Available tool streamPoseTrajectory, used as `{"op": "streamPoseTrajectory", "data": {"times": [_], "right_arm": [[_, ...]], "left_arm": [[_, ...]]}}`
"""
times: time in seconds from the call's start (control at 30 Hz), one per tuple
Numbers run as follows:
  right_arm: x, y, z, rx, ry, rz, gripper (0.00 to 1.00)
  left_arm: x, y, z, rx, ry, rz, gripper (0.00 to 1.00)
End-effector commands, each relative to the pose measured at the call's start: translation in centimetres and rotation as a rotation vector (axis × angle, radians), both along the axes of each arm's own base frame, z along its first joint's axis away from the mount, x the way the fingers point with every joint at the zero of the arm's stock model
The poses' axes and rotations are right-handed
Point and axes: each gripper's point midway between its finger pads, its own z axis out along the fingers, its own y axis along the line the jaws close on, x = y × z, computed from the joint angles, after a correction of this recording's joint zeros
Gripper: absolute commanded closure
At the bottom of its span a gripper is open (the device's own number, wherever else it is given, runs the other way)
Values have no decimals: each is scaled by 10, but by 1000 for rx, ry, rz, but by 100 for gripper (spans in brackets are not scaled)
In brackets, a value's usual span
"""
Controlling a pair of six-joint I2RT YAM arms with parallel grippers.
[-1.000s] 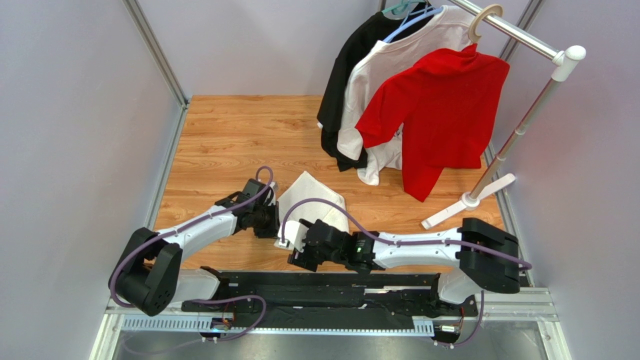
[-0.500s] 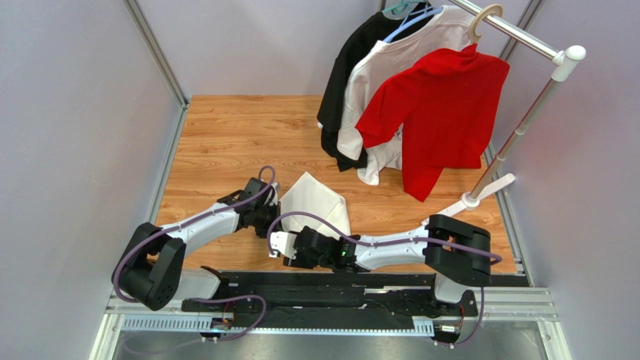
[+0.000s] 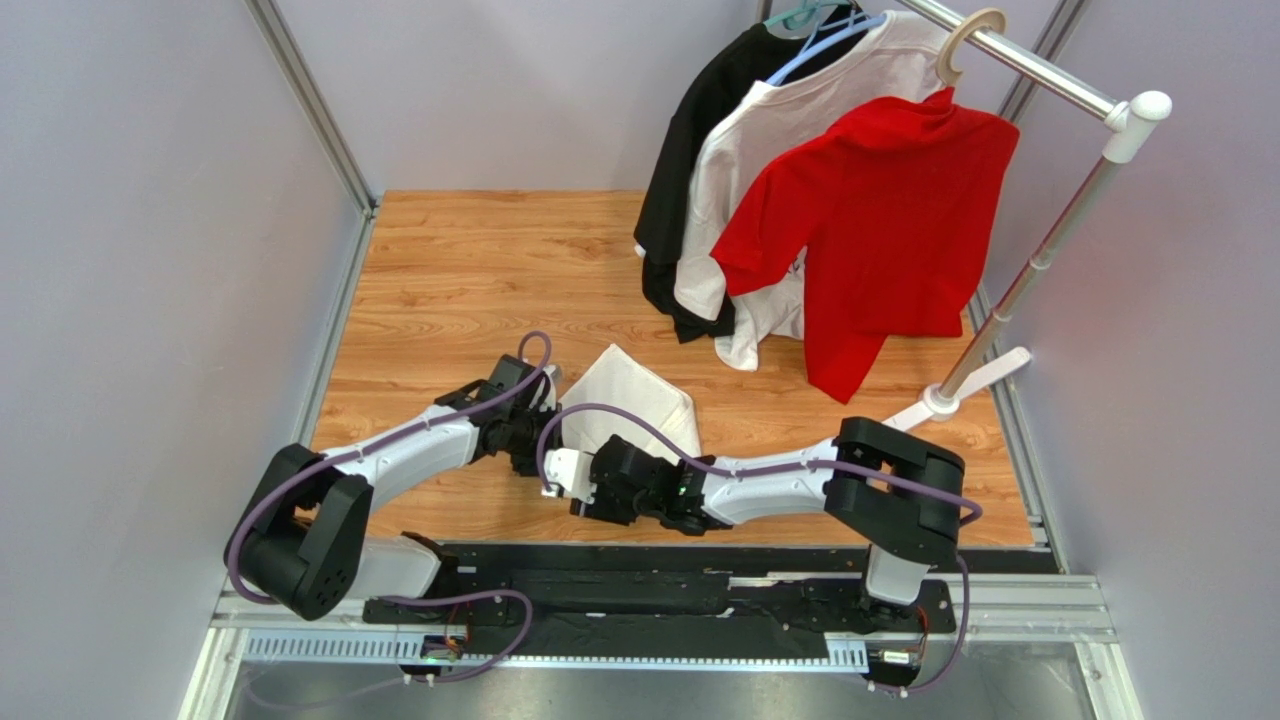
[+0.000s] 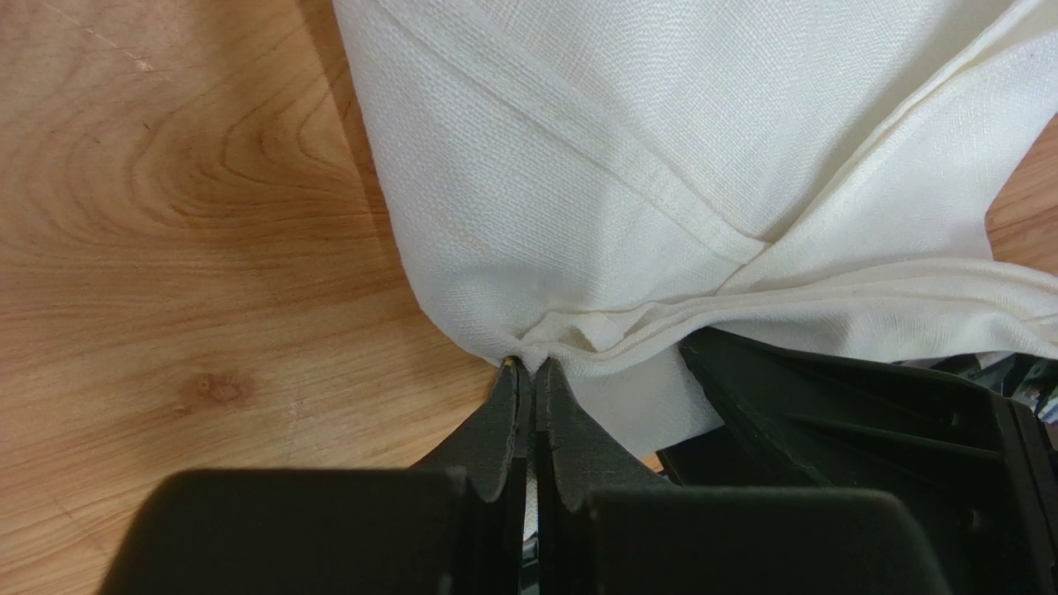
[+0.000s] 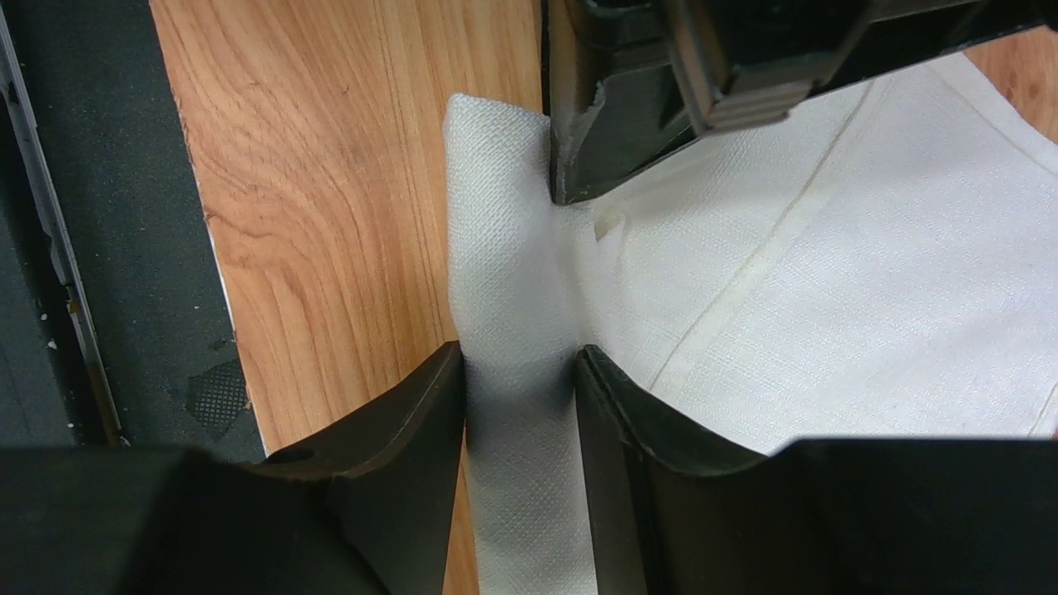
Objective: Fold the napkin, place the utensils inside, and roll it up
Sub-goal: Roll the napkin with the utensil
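Note:
The white napkin [image 3: 639,393] lies folded on the wooden table [image 3: 451,285], its near-left edge rolled into a tube. My left gripper [image 3: 538,435] is shut on the napkin's bunched left corner [image 4: 584,335], jaws pressed together at the tip [image 4: 528,366]. My right gripper [image 3: 562,465] is just in front of it. In the right wrist view its two fingers [image 5: 429,409] are on both sides of the rolled edge [image 5: 515,298], and the right gripper [image 5: 519,357] is still closing on it. The left gripper [image 5: 621,112] shows at the top of that view. The utensils are hidden.
A clothes rack [image 3: 1052,225] stands at the back right with black, white and red shirts [image 3: 879,210]; its white foot [image 3: 939,402] rests on the table. Grey walls close both sides. A black rail [image 3: 661,578] runs along the near edge.
The right arm has swung left and forward to the napkin's near-left edge, and its jaws have narrowed around the roll. The left gripper has stayed shut on the corner.

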Motion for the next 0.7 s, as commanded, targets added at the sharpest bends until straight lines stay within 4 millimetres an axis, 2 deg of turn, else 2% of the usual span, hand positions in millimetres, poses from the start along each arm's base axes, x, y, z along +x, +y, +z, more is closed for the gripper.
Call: {"op": "streamPoseTrajectory", "data": {"times": [0.0,0.13,0.17,0.2,0.27,0.3,0.33,0.37,0.4,0.47,0.5,0.6,0.67], "right_arm": [[-3,6,-6,-3,73,26,60],[-11,3,-16,-39,136,41,65],[-15,-5,-22,-80,162,38,67],[-19,-7,-26,-90,193,36,77],[-22,-11,-29,-114,235,28,85],[-25,-12,-30,-113,266,25,92],[-26,-14,-30,-116,279,20,94],[-29,-16,-31,-120,301,20,95],[-28,-18,-31,-118,318,4,97],[-30,-19,-31,-114,345,6,97],[-29,-20,-31,-110,359,-2,98],[-33,-19,-31,-104,411,13,99],[-38,-17,-31,-98,459,31,99]], "left_arm": [[-4,0,-1,7,18,-32,100],[-3,-2,0,-3,12,-35,100],[-4,-3,0,-9,15,-38,100],[-3,-4,1,-13,10,-39,100],[-2,-6,5,-30,-2,-40,100],[-1,-5,6,-28,-13,-34,98],[1,-4,10,-31,-33,-25,95],[4,-2,12,-21,-55,-12,91],[7,-1,20,-26,-84,6,75],[10,6,22,0,-113,38,61],[12,7,27,-3,-135,60,51],[12,16,25,19,-145,114,40],[8,25,18,53,-133,149,39]]}}
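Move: Between the right hand's half-open fingers, right at its hand point, lies the napkin's rolled near edge. The flat rest of the napkin has its middle about 9 cm ahead and 6 cm to that hand's right, a centimetre lower. For the left hand, shut on the roll near its left end, the stretch between the right fingers is some 4 cm to the right and 1 cm back; the flat part is about 7 cm ahead and 10 cm right. Closing its fingers onto both sides of the roll, the right hand stays nearly in place, easing back less than 1 cm while its wrist swings the fingertips about 15 degrees towards the base. Once that grip is set, the left hand opens to over half, lets go of the roll's end and lifts off about 3 cm, going slightly forward. ##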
